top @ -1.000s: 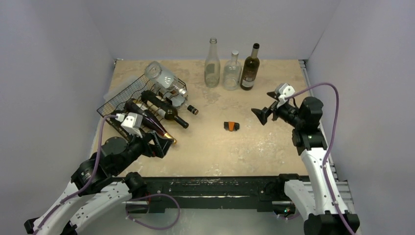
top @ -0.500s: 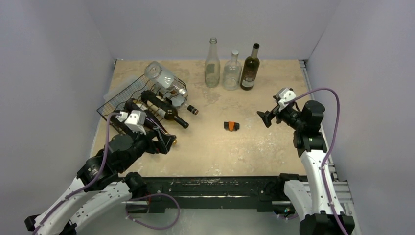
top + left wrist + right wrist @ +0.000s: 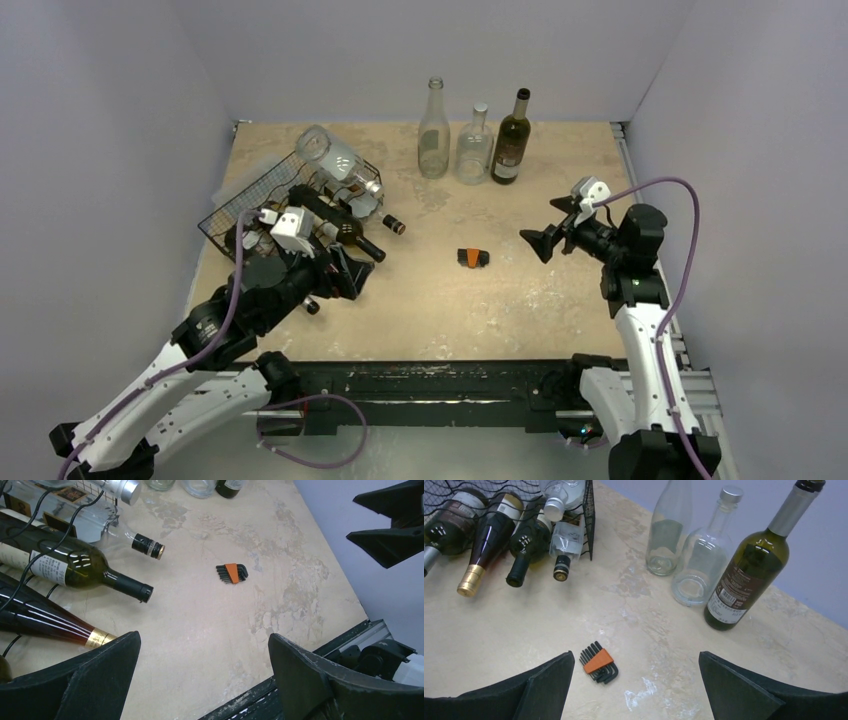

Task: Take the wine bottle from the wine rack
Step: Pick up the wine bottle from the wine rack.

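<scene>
The black wire wine rack [image 3: 243, 203] stands at the back left. Several wine bottles lie in it with necks pointing out onto the table. A dark green bottle [image 3: 347, 232] [image 3: 65, 570] lies beside a red one with a gold foil neck [image 3: 55, 626] [image 3: 484, 545]. A clear bottle [image 3: 335, 160] lies on top. My left gripper [image 3: 343, 278] [image 3: 203, 645] hovers open just in front of the bottle necks and holds nothing. My right gripper [image 3: 546, 226] [image 3: 635, 660] is open over the right side of the table, far from the rack [image 3: 589, 515].
An orange-and-black hex key set [image 3: 472, 257] [image 3: 599, 663] [image 3: 231, 573] lies mid-table. Three bottles stand at the back: a tall clear one [image 3: 433, 132], a squat clear one [image 3: 475, 145] and a dark green one [image 3: 511, 140]. Grey walls enclose the table.
My left arm has moved back and to the right, so it now covers the front bottles in the top view. The right gripper has shifted only slightly.
</scene>
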Robot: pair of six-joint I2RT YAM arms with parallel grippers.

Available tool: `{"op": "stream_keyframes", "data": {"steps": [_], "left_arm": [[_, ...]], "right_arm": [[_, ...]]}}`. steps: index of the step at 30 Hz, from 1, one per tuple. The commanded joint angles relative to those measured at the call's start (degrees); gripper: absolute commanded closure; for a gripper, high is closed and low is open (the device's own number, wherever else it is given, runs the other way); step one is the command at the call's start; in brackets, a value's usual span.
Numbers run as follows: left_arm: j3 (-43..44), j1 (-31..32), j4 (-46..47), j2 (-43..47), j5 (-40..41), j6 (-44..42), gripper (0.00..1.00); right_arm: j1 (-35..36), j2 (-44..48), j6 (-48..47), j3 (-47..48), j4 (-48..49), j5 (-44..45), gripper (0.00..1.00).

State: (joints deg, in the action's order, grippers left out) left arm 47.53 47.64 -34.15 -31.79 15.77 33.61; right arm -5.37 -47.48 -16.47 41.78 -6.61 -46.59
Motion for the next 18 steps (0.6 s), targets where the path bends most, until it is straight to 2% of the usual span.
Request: {"op": "stream_keyframes", "data": {"steps": [1, 3, 6, 8, 12, 18], "left_arm": [[4.7, -0.3, 3.4, -1.8, -0.7, -4.2, 0.0], [5.6, -0.2, 4.0, -3.5, 1.3, -5.7, 0.0], [5.8, -0.6, 7.0, -6.3, 5.8, -6.5, 0.0], [5.8, -2.2, 9.9, -8.2, 5.8, -5.1, 0.0], [6.1, -7.2, 15.3, -12.3, 0.8, 0.4, 0.0], [6.9, -18.6, 21.6, -20.5, -12.5, 8.5, 0.01]], "right_arm": [[-2.2, 3.4, 4.2, -4.2, 6.2, -0.9, 0.01], [-3.8, 4.8, 1.6, -3.7, 4.5, -0.5, 0.01], [-6.0, 6.9, 4.0, -5.1, 7.1, -4.6, 0.01], [-6.7, 7.6, 5.3, -6.2, 9.4, -6.2, 0.01], [-7.4, 6.9, 6.2, -6.9, 10.7, -6.5, 0.01], [-7.9, 6.6, 8.3, -7.6, 12.8, -4.3, 0.01]]}}
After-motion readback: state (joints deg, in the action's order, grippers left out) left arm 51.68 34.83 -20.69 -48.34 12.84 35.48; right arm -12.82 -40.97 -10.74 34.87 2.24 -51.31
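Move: The clear bottle with the silver cap, lying topmost in the rack, is some 31 cm ahead of the left gripper, 5 cm to its left and roughly 5 cm lower. On the way, the green wine bottle's middle lies about 20 cm ahead, 7 cm left and 12 cm below; the gold-capped bottle's is 13 cm ahead, 13 cm left and 12 cm below. From the right gripper the clear bottle is about 20 cm ahead, 38 cm left and 5 cm lower. Lift the empty left gripper about 2 cm, then sweep it forward ever faster, around 9 cm in all, over the green bottle's neck end and towards the clear bottle on top of the rack. Swing the wrist some 10 degrees counter-clockwise on the way and keep the fingers wide open, touching nothing. Let the open right gripper ease 2 cm to its right. ##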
